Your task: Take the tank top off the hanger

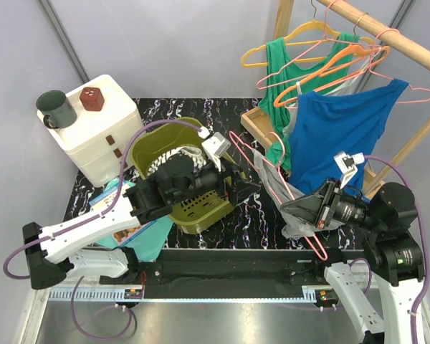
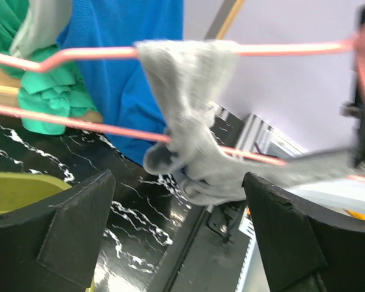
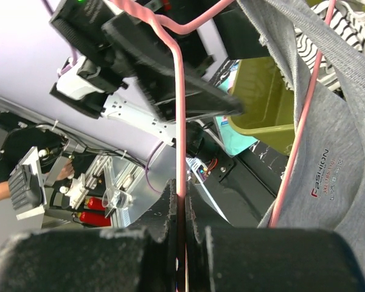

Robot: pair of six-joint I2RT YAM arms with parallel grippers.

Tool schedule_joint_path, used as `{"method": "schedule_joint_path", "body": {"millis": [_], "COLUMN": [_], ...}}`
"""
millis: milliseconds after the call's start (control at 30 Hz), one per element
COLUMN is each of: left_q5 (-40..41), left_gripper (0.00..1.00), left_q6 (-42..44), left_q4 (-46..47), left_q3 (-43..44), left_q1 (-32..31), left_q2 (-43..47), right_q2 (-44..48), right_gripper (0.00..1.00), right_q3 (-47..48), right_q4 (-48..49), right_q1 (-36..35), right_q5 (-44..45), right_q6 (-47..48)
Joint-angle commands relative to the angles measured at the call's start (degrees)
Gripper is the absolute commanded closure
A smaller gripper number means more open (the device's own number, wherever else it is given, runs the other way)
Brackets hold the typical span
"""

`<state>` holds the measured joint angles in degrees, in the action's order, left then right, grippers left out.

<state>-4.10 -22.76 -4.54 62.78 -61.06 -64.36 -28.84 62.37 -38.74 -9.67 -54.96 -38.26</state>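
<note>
A grey tank top (image 1: pixel 272 179) hangs twisted on a pink hanger (image 1: pixel 301 229) held well above the table's front right. My right gripper (image 3: pixel 181 194) is shut on the hanger (image 3: pixel 179 109) wire, with the grey tank top (image 3: pixel 328 140) draped to its left. My right gripper (image 1: pixel 290 208) sits just right of the cloth. My left gripper (image 1: pixel 242 188) reaches in from the left. In the left wrist view my left gripper (image 2: pixel 176 201) stands wide open, the bunched tank top (image 2: pixel 188 121) just beyond its fingertips. Nothing lies between its fingers (image 2: pixel 73 231). The hanger (image 2: pixel 97 53) bar crosses above.
An olive basket (image 1: pixel 173 154) with striped cloth sits under my left arm. Behind on the right, a wooden rail (image 1: pixel 387 36) carries a blue top (image 1: pixel 344 136), a green top (image 1: pixel 283 64) and several hangers. A white box (image 1: pixel 104 129) with a mug (image 1: pixel 55 109) stands back left.
</note>
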Motion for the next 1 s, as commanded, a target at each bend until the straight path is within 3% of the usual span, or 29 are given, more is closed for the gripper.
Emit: {"method": "schedule_joint_path", "body": {"millis": [0,300,433,533,567,767,967], "left_q5": [3.4,0.5,2.2,4.0,5.7,13.8,12.5], "left_gripper": [0.16,0.28,0.66,0.85,1.00,1.00,1.00], "left_q6": [1.7,0.7,2.5,4.2,4.9,7.3,5.1], "left_q4": [6.0,9.7,6.0,3.1,2.5,-2.8,-4.8], "left_q3": [4.6,5.3,8.5,10.4,11.2,14.3,15.4], "left_q1": [-0.3,-0.3,-0.3,-0.2,-0.1,2.3,10.8], "left_q2": [-2.4,-4.4,-5.8,-6.0,-5.9,-4.6,-4.5], "right_q2": [1.9,3.8,4.9,6.4,6.9,10.0,12.6], "right_gripper": [1.00,1.00,1.00,1.00,1.00,1.00,1.00], "right_q3": [-0.3,-2.8,-2.5,-2.9,-3.3,-3.7,-2.5], "right_q4": [4.4,4.4,4.2,3.9,3.8,1.2,-1.2], "right_q1": [0.2,0.2,0.2,0.2,0.2,0.2,0.2], "right_q5": [-3.0,-3.8,-4.3,-4.6,-5.0,-6.3,-9.0], "right_q6": [-1.5,-3.0,-3.7,-4.6,-5.2,-4.5,-4.1]}}
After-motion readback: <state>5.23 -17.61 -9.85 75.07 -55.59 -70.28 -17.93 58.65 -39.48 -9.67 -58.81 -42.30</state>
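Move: The grey tank top's strap, looped over the pink hanger, is about 4 cm ahead of my open left hand, 4 cm to its right and 4 cm above. The green basket's middle is some 9 cm ahead of that hand, 14 cm to its left and well below; the blue tank top hangs roughly 12 cm ahead and 24 cm right. From my right hand, already pinching the hanger, the strap lies about 10 cm ahead and 5 cm left, near its height. I ease my left hand a couple of centimetres right and forward to the grey strap, lift it about 3 cm as the fingers close from nearly wide open to pinch the cloth, then pull it forward some 5 cm and left, turning counter-clockwise. My right hand keeps its grip on the hanger and draws back about 5 cm. ##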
